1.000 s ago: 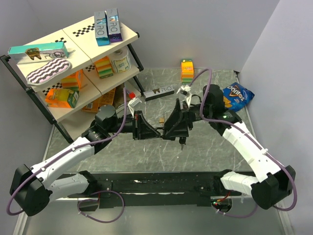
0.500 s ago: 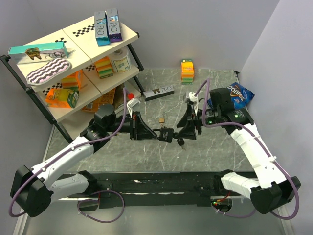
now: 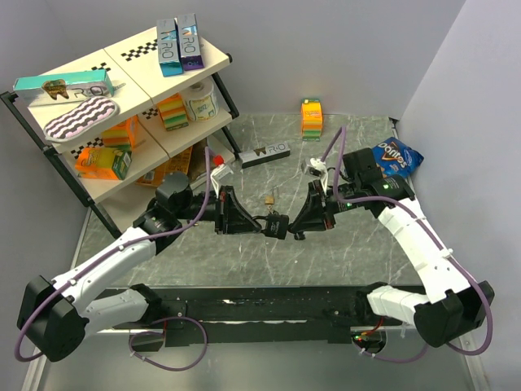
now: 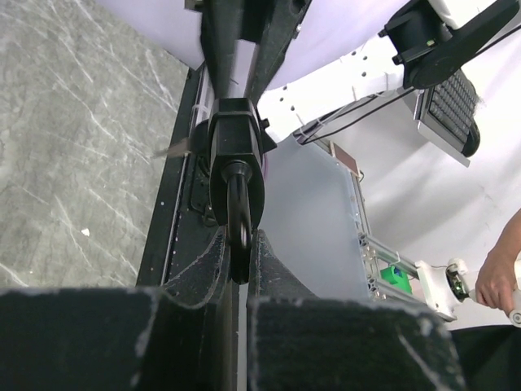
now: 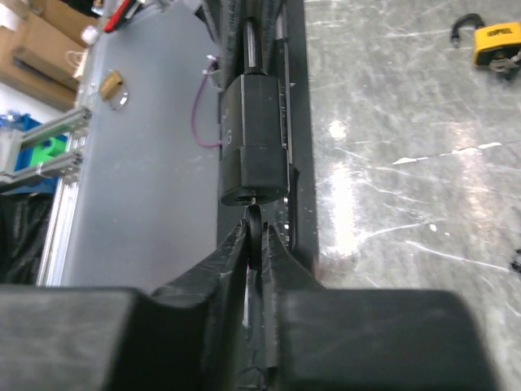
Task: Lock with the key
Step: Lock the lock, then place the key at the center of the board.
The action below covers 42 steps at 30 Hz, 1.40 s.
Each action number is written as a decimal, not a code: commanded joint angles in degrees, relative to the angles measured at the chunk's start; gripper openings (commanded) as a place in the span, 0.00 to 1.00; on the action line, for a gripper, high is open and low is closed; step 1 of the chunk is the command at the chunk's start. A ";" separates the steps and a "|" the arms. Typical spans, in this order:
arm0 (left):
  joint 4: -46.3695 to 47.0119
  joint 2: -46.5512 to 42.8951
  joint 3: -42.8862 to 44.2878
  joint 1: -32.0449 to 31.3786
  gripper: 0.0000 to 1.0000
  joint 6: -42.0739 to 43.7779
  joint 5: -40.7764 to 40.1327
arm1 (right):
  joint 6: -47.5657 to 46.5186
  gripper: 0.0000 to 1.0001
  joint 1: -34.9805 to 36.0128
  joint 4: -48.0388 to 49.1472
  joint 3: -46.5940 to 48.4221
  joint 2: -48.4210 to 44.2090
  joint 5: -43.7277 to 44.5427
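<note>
The lock (image 3: 267, 199), a small brass-yellow padlock, lies on the table behind both grippers. It also shows in the right wrist view (image 5: 495, 41), with small silvery pieces (image 5: 508, 65) at its lower edge that may be the key bunch. Neither gripper touches it. My left gripper (image 4: 238, 244) is shut on the shackle of an all-black padlock (image 4: 236, 138) held in the air (image 3: 275, 224). My right gripper (image 5: 255, 236) is shut on a thin dark key head (image 5: 255, 228) that meets the underside of that black padlock (image 5: 254, 138).
A two-level shelf (image 3: 49, 163) with boxes stands at the back left. A long dark box (image 3: 262, 152) and an orange carton (image 3: 311, 116) are at the back. A blue chips bag (image 3: 395, 156) lies at the right. The black base rail (image 3: 269, 309) runs along the near edge.
My right gripper drew back to the right, then moved left again, bringing the dark key up to the black padlock. The left gripper has held the padlock almost still.
</note>
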 commanded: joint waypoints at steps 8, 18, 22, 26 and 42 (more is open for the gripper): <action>5.99 -2.85 0.74 4.84 0.01 0.65 2.52 | -5.92 0.00 -2.89 -7.11 -0.07 -1.33 -2.14; 4.23 -3.47 2.42 10.91 0.01 1.44 4.46 | -23.41 0.00 -14.57 -23.89 0.45 6.39 -1.18; 0.37 -3.29 2.68 11.00 0.01 3.72 2.09 | -23.97 0.00 -27.63 -22.35 0.11 11.31 5.03; -6.74 -1.37 3.91 11.00 0.01 7.07 -1.25 | -14.83 0.00 -37.07 -10.66 -1.73 13.60 17.52; -8.78 2.60 2.86 10.39 0.01 9.71 -2.30 | -9.99 0.00 -46.23 8.43 -5.34 24.42 40.31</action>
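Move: The key sits in the bottom of the black padlock, its head about 1 cm left of the right hand point, between the closing fingers. The padlock body is some 4 cm left of the right hand and 1 cm ahead; from the left hand it is 4 cm right and 1 cm ahead. On the floor, roughly 25 cm below the right hand, lie the robot keychain, about 17 cm ahead and 3 cm left, and the chip bag, some 33 cm ahead and 35 cm right. The key is pinched as the right fingers finish closing, then drawn out rightwards from the padlock and carried in a sweep right, down and forward, nearly 40 cm in all, to low over the floor short of the chip bag, the hand swinging clockwise and tipping downwards. Still gripping the shackle, the left hand backs off forward and left, then sinks about 5 cm. ##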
